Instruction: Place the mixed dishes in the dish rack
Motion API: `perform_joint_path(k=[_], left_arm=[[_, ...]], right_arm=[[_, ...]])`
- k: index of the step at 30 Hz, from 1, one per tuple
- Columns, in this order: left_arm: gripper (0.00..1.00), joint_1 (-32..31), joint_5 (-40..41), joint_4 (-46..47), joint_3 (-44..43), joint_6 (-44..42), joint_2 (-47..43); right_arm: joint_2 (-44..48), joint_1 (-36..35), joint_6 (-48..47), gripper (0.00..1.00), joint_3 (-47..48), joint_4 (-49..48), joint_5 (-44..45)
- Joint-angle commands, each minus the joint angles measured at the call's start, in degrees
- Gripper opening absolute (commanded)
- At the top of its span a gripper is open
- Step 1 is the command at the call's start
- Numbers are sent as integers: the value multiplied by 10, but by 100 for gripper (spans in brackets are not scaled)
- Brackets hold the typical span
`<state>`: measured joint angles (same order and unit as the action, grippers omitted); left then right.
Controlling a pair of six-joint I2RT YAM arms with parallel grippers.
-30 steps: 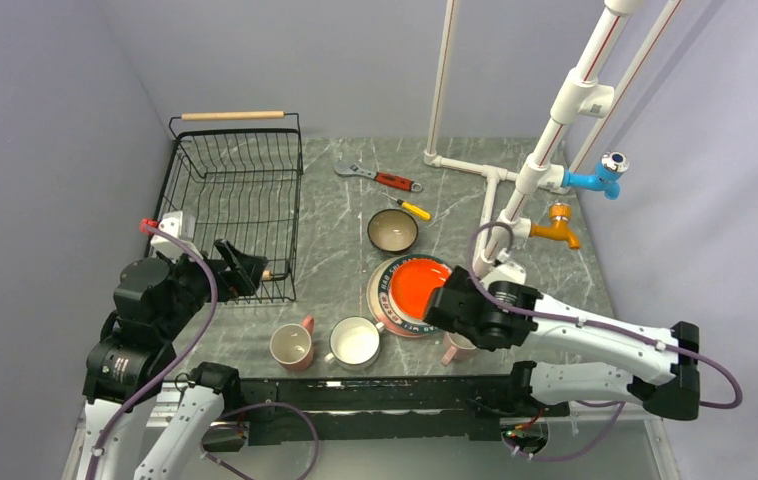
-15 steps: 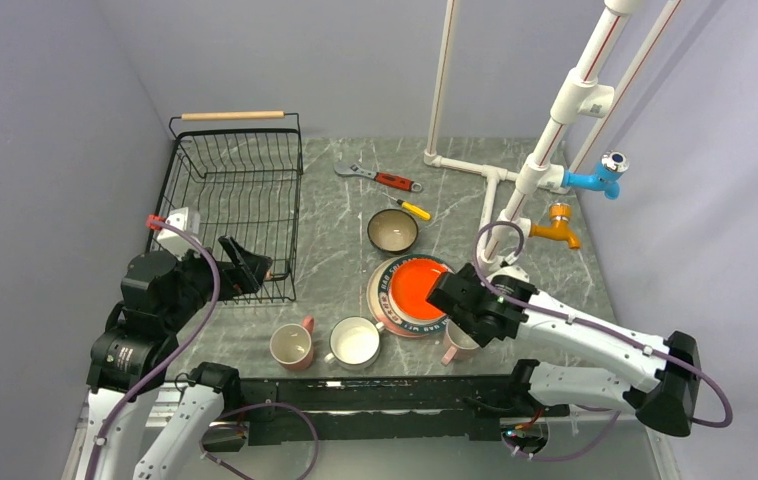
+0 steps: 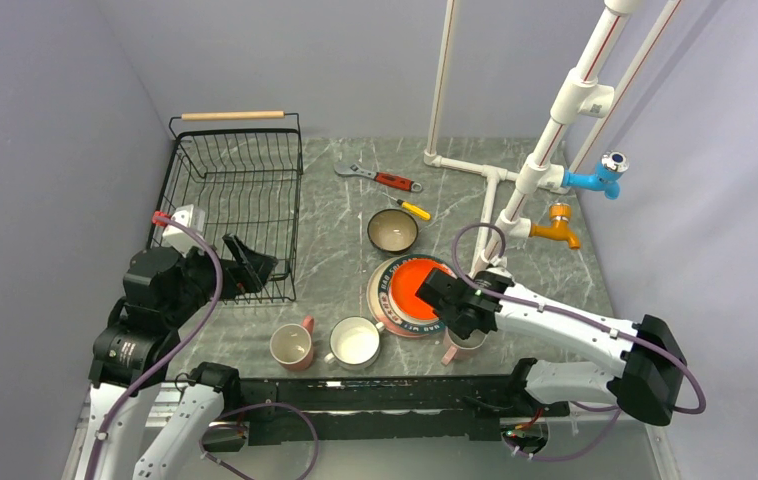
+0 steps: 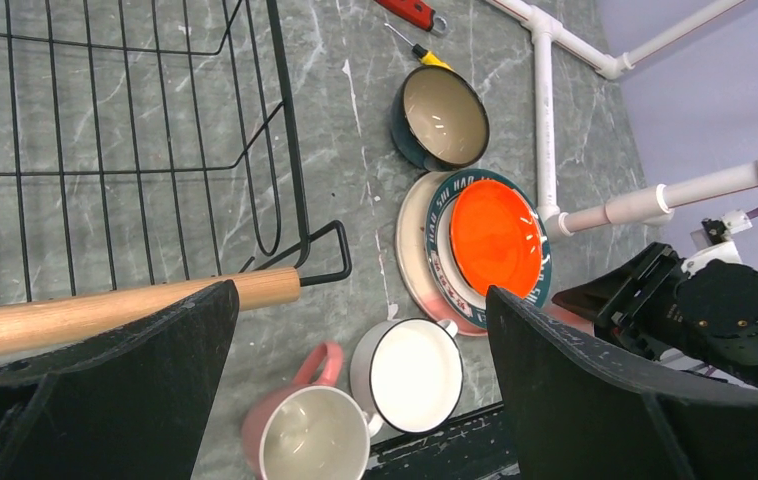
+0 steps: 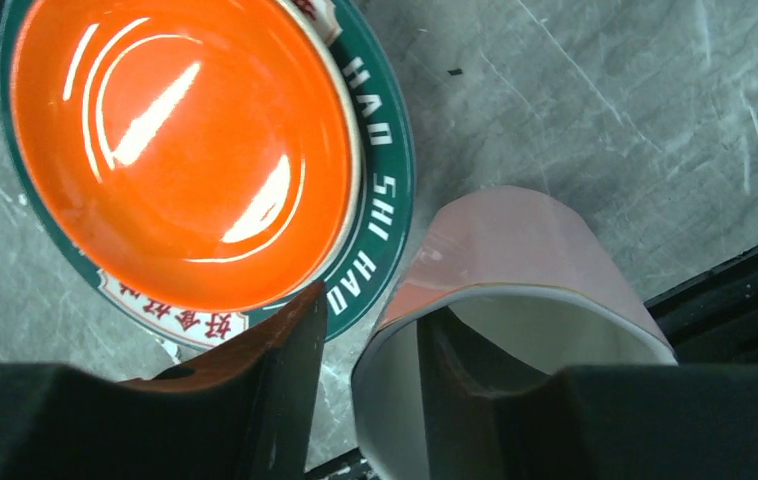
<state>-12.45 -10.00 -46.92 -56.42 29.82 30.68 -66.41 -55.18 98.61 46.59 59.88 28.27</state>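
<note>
My right gripper [image 3: 460, 325] [image 5: 375, 320] straddles the wall of a pink mug [image 3: 460, 348] [image 5: 515, 240]. One finger is inside the mug and the other outside, a small gap off the wall. Beside it, the orange-red plate [image 3: 417, 285] [image 5: 185, 150] lies on the lettered-rim plate [image 3: 380, 295] [image 5: 380, 230]. The dark teal bowl [image 3: 392, 230] [image 4: 442, 117] sits behind them. A white mug [image 3: 355, 341] [image 4: 415, 375] and a second pink mug [image 3: 292, 346] [image 4: 310, 445] stand near the front edge. My left gripper [image 3: 250, 265] [image 4: 360, 300] hangs open and empty by the dish rack [image 3: 235, 200] [image 4: 290, 150].
A red-handled wrench [image 3: 385, 179] and a yellow-handled screwdriver [image 3: 411, 208] lie behind the bowl. The white pipe frame [image 3: 495, 190] with a blue tap [image 3: 595, 178] and an orange tap [image 3: 560, 228] stands at the back right. Walls close in on both sides.
My right gripper has come down over the pink mug and its jaws have narrowed around the mug's wall. The left arm has barely moved beside the rack, still open.
</note>
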Motion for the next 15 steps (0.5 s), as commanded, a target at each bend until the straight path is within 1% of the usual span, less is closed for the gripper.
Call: perform_joint_path(k=[1,5,6,11,12,15], left_arm=[[99,2,-26,34,11,13,2],[99,2,-48,46,28,20,-4],[99,2,-52,49,31,22,-5],[99,3,-65,50,33,22,-1],[99,2,-64,51,35,24,-1],[99,2,-76,58,37,30,1]], right_arm=[[-1,4,17,34,-17,-15,-12],[8,4,28,21,-21,-5,-8],[10,4,30,18,-20,-1,-7],[28,4,46,2,-13,22,4],[32,4,49,0,-13,25,4],[48,4,52,0,-12,30,4]])
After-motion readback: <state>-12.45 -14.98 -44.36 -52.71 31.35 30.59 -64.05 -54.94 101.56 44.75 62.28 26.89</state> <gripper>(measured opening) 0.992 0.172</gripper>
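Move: Straddling the near-forward left wall of the pink mug on the right, the right hand has the mug's middle about 3 cm back, 2 cm to its right and 3 cm below. From that hand, the orange plate on its stack lies roughly 7 cm ahead and 5 cm left, and the white mug some 19 cm left and 5 cm back, both lower. From the left hand, the pink mug is around 33 cm right, 5 cm back and 23 cm down. Closing from about half open, the right fingers pinch the pink mug's wall, one inside and one outside, while the hand sinks about 1 cm. It then eases back and right with the mug, away from the plates, ending some 1.5 cm from where it began and rising slightly. The empty left hand, still wide open, drifts about 2 cm right and down beside the rack's near handle. ##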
